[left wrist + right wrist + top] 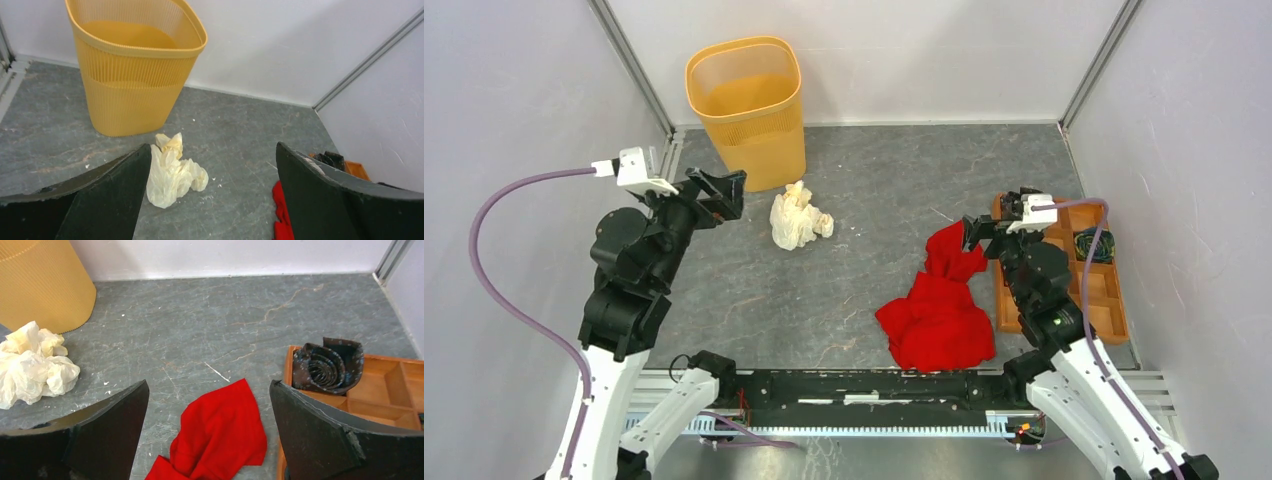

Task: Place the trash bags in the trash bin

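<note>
The cream-white trash bag (799, 218) lies crumpled on the grey table just in front of the yellow-orange trash bin (746, 108), which stands upright at the back left. The bag also shows in the left wrist view (172, 172) and in the right wrist view (32, 365); the bin shows there too (132, 65) (42, 282). My left gripper (727, 192) is open and empty, raised to the left of the bag. My right gripper (982, 232) is open and empty, over the top of the red cloth heap.
A red cloth heap (939, 305) lies at the front right, also in the right wrist view (220, 432). A brown wooden compartment tray (1114, 290) at the right edge holds a rolled dark tie (327, 365). White walls enclose the table.
</note>
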Robot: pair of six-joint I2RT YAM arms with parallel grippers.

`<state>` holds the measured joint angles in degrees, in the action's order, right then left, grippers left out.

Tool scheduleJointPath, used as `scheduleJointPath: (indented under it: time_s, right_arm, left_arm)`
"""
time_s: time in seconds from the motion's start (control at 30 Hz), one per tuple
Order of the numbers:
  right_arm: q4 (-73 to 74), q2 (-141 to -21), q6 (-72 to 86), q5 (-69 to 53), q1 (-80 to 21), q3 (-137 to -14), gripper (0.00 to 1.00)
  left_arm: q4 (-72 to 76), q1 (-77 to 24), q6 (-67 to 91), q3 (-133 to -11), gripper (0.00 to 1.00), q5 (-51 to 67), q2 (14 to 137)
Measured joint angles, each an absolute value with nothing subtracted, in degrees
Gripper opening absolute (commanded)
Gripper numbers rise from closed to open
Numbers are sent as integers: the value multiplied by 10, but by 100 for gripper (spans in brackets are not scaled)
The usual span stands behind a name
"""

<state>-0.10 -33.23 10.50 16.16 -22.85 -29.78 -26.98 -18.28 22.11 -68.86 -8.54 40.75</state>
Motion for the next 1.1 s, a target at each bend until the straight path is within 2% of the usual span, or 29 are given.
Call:
scheduleJointPath:
  time_s: [0.3, 0.5, 0.67, 0.8, 0.93, 1.1]
  right_arm:
    - [-40, -435, 156, 124, -208, -296, 98]
    - [-102, -500, 183, 40, -208, -286, 98]
    - [-205, -546, 235, -66, -207, -260, 98]
    - [-294, -668, 256, -180, -238, -277, 98]
    - [-292, -801, 235, -216, -328, -345, 98]
    - [-306, -859, 223, -242, -376, -372, 98]
  left_arm:
    - [-270, -166, 257, -641, 100, -5, 447]
    - [-267, -170, 270, -590, 100, 64, 546]
    - [-300, -191, 269, -586, 100, 39, 654]
    - [-303, -197, 269, -586, 100, 13, 682]
    - [-306, -197, 269, -622, 100, -12, 743]
    - [-314, -197, 261, -725, 100, -61, 876]
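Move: The white trash bag lies about 16 cm ahead of the left hand, 6 cm to its right and some 36 cm below; the yellow bin stands roughly 28 cm straight ahead, its middle 27 cm lower. From the right hand the same bag is about 12 cm ahead, 37 cm to the left and 20 cm down. The middle of the red cloth is 6 cm back and 9 cm left of the right hand, and a black roll is 13 cm ahead and 6 cm right. Towards the white bag come both hands, open and empty: the left drops about 26 cm, veering a little right on the way and then reaching forward, while its fingers tip down some 45 degrees. The right first dips slightly forward, then swings about 25 cm left over the upper end of the red cloth, sinking further and turning counter-clockwise until its fingers face the bag's side. ##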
